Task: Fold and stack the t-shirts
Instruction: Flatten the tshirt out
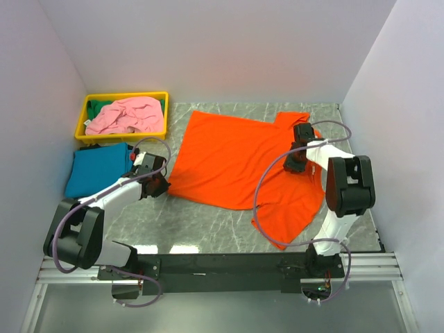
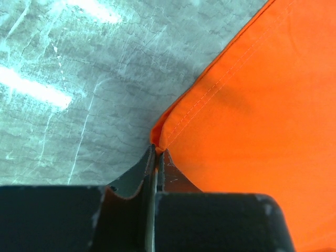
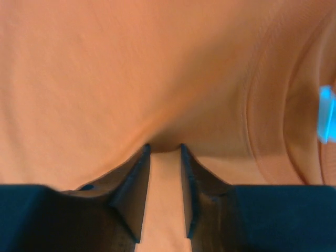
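A bright orange t-shirt (image 1: 236, 163) lies spread over the middle of the table. My left gripper (image 1: 158, 182) is at its near-left corner, shut on the hemmed corner (image 2: 158, 149) of the orange cloth (image 2: 262, 105). My right gripper (image 1: 295, 165) presses down on the shirt near its collar. Its jaws stand a little apart, and a ridge of orange fabric (image 3: 131, 79) bulges up between the fingertips (image 3: 164, 147). A teal blue t-shirt (image 1: 97, 170) lies folded at the left. A pale pink t-shirt (image 1: 125, 116) sits crumpled in the tray.
The yellow tray (image 1: 121, 97) stands at the back left, with a bit of green cloth (image 1: 104, 106) under the pink shirt. White walls close in the table on three sides. A blue label (image 3: 326, 113) shows at the orange collar.
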Available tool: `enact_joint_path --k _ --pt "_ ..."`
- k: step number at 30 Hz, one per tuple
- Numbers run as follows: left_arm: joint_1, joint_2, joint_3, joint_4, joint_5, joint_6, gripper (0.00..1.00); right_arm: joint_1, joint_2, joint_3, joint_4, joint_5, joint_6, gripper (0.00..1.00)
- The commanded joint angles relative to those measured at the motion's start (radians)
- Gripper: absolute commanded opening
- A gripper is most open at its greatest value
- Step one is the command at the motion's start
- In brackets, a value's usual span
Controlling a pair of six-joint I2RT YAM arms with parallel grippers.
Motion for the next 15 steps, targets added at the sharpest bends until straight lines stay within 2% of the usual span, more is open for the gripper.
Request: enact_joint_path --k 1,2,7,12,15 --pt "0.009 0.000 0.021 0.014 0.012 0.010 0.01 -0.004 0.063 0.101 -0.012 -0.001 -0.003 0.31" --pt "0.010 0.005 0.026 0.014 0.015 0.010 0.01 -0.004 0.077 0.117 -0.022 -0.008 -0.006 0.29" --pt "0.024 0.036 0.050 0.019 0.024 0.014 0.01 -0.003 0.168 0.224 -0.044 -0.016 -0.020 0.05" --pt "0.049 0.085 0.096 0.028 0.046 0.017 0.01 0.000 0.281 0.396 -0.104 -0.016 -0.038 0.04" --pt "0.059 0.148 0.161 0.017 0.054 0.034 0.01 -0.001 0.387 0.624 -0.163 -0.019 -0.061 0.04"
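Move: Right under the right fingertips, practically touching them, lies the patch of orange t-shirt they are about to pinch. The blue neck label is some 8 cm to its right and level with it, the far sleeve about 23 cm ahead and 2 cm right, the near sleeve about 24 cm back and 2 cm left. The left hand already holds the near hem corner; from it that patch lies about 43 cm right and 8 cm ahead, while the far hem corner lies some 30 cm ahead and 11 cm right. Sliding forward low over the table, the right hand closes its half-open fingers on the cloth beneath them and, still speeding up, drags the pinched fold about 9 cm towards the far sleeve with hardly any lift or turn. The left hand keeps its pinch on the hem corner, sinks slightly, then follows forward about 2 cm. ##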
